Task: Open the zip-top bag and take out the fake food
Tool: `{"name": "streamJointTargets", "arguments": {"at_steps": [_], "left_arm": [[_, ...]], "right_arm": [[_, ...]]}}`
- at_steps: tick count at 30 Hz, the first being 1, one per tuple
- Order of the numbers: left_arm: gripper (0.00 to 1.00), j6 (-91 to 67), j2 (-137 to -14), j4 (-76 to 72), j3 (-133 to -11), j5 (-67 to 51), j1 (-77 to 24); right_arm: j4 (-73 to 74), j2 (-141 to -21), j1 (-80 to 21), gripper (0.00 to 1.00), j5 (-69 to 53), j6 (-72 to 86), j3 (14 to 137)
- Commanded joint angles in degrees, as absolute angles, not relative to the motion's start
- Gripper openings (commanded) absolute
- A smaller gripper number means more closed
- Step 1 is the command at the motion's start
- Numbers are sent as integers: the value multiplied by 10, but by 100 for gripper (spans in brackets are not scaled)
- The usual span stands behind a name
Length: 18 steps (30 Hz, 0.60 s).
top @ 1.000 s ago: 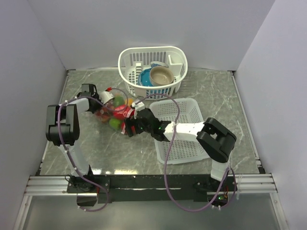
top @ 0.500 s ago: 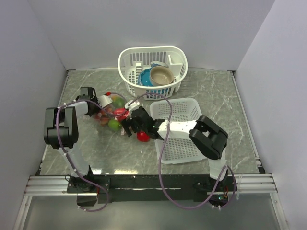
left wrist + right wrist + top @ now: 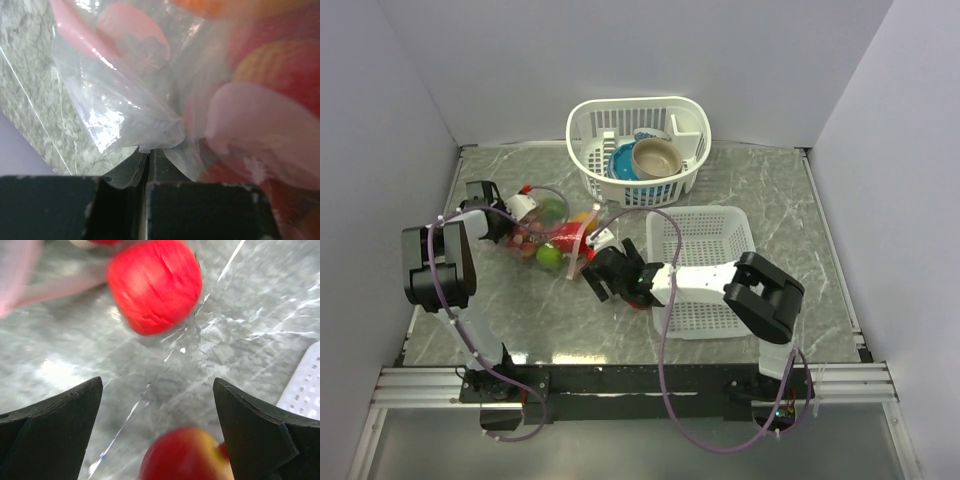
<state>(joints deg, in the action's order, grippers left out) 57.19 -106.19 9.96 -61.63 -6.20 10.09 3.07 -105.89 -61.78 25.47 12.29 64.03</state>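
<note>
The clear zip-top bag lies at the left centre of the table with several pieces of fake food inside, and its pink zip strip is at its right end. My left gripper is shut on the bag's far left end. In the left wrist view the plastic is pinched at the jaws' tip. My right gripper is open beside the bag's mouth. In the right wrist view a red fruit lies loose on the table ahead. A red-yellow fruit lies untouched between the wide-apart fingers.
A white oval basket holding a blue bowl and a tan bowl stands at the back centre. A white mesh rectangular basket sits right of the right gripper, under its arm. Grey walls enclose the table.
My left gripper has dragged the bag to the left. My right gripper has drawn back toward me. Red fruits have come out onto the table.
</note>
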Motion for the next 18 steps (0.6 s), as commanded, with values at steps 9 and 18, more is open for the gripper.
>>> {"name": "streamJointTargets", "arguments": {"at_steps": [9,18], "left_arm": [[6,578,-1007,213,-500,-58,120],[5,590,-985,210,-477,-62,125]], "right_arm": [[128,-962,-635,100,331,133,618],[239,-982,-640,100,355,144,629]]}}
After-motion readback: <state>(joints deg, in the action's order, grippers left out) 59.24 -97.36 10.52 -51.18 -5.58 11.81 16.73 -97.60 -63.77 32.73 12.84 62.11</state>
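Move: From the open right hand, the red apple beside the basket lies about 5 cm right, 7 cm back and slightly below. The white basket's middle is some 20 cm right, about level. Another red fruit sits roughly 4 cm ahead and 2 cm left; the bag's bulk is about 14 cm left, 7 cm ahead. From the left hand, which still pinches the bag, that apple is some 30 cm right and 17 cm back. Open right hand goes 5 cm right and up, towards the apple; left draws bag's corner back 5 cm. ##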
